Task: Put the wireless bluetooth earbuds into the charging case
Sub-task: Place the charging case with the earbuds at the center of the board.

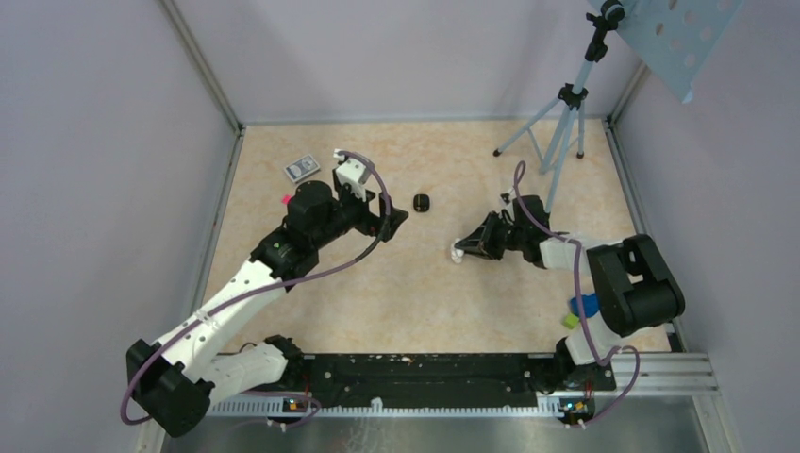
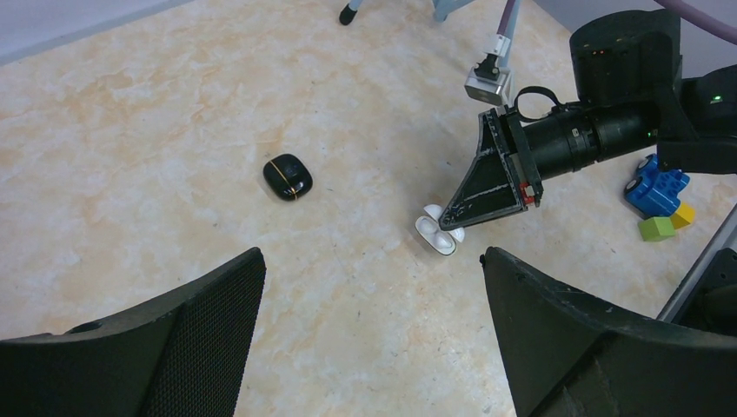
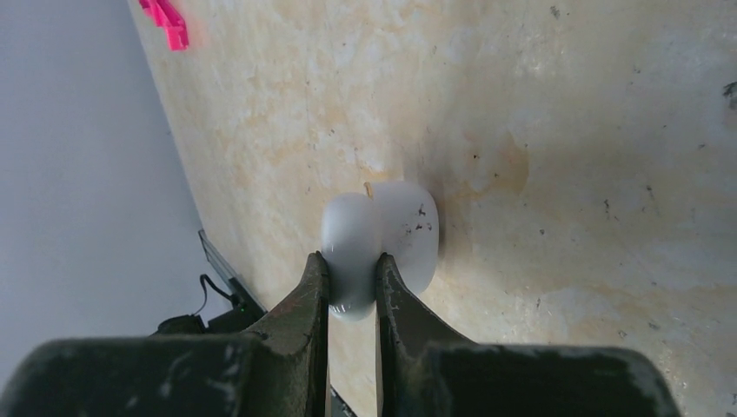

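Note:
A white charging case (image 2: 434, 235) lies open on the marbled table, and two white earbuds (image 2: 441, 238) show inside its open half. My right gripper (image 3: 351, 261) is shut on one rounded half of that case (image 3: 352, 233); the other half (image 3: 408, 228) rests against the table. From above, the right gripper (image 1: 460, 247) reaches left to the case (image 1: 457, 254). A closed black case (image 2: 288, 177) with a gold seam lies apart, to the left (image 1: 423, 203). My left gripper (image 2: 373, 254) hangs open above bare table, holding nothing, near the black case (image 1: 396, 223).
A tripod (image 1: 558, 127) stands at the back right. Blue, green and yellow toy blocks (image 2: 658, 193) (image 1: 580, 310) lie by the right arm's base. A small patterned box (image 1: 302, 168) and a pink piece (image 1: 285, 199) lie at the back left. Walls enclose the table.

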Available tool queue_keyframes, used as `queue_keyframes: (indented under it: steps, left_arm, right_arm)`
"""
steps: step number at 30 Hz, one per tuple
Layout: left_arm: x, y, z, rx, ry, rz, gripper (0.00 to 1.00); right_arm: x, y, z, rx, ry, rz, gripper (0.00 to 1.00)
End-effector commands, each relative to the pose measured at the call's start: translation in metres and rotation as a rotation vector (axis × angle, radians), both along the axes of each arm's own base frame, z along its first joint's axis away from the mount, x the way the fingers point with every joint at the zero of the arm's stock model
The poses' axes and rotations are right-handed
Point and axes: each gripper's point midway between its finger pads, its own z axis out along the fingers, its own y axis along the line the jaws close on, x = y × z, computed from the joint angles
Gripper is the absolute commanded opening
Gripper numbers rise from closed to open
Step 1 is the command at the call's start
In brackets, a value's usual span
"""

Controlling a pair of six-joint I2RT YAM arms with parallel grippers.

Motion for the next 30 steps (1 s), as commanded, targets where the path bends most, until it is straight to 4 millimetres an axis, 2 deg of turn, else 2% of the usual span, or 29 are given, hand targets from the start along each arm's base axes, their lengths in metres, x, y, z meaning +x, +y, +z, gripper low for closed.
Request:
queue_keyframes:
  steps: [1, 12, 18, 21, 22, 23, 27, 30]
  left_arm:
    - [0.002, -0.004, 0.025, -0.052, -0.054, -0.014, 0.99]
    - [0.003, -0.007, 0.023, -0.053, -0.046, -0.029, 0.99]
    - [0.006, -0.010, 0.019, -0.049, -0.024, -0.031, 0.99]
    - [0.011, -0.009, 0.012, -0.043, 0.013, -0.010, 0.99]
    - [0.014, -0.007, 0.008, -0.040, 0.034, 0.005, 0.99]
    - [0.017, -0.005, 0.003, -0.035, 0.061, 0.020, 0.99]
    - [0.035, 0.015, -0.016, -0.036, 0.200, 0.110, 0.99]
    - [0.050, 0.045, -0.024, -0.047, 0.266, 0.204, 0.99]
  right_arm:
    - [-0.010, -0.013, -0.017, -0.066, 0.011, -0.026, 0.00]
    - [-0.017, -0.036, -0.021, -0.108, 0.015, -0.079, 0.00]
    - [-0.013, -0.053, -0.010, -0.215, -0.011, -0.120, 0.43]
    - [-0.008, -0.066, 0.002, -0.298, -0.036, -0.148, 0.55]
    - [-0.006, -0.072, 0.008, -0.328, -0.049, -0.162, 0.70]
    - [-0.004, -0.079, 0.014, -0.364, -0.058, -0.184, 0.81]
    - [0.000, -0.108, 0.048, -0.505, -0.126, -0.258, 0.85]
    - [0.000, -0.143, 0.080, -0.660, -0.181, -0.355, 0.86]
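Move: Pinched in the right fingertips, the open white charging case sits almost at that hand's own point, its middle about 1 cm left, 1 cm back and 2 cm lower. The board spot for it lies some 3 cm right, 2 cm back and 3 cm below the hand. The black case stands about 12 cm ahead and 9 cm left, 3 cm lower. From the left hand the charging case is level ahead, roughly 14 cm to the right and 25 cm below. Easing the charging case right, slightly back and about 2 cm down onto the board, the right hand then opens its fingers wide and lets go, backing off right and finally rising some 6 cm while the tips tilt down about 25 degrees. Late on, the left hand, open and empty, moves about 4 cm forward while sinking 3 cm, tips dipping. ##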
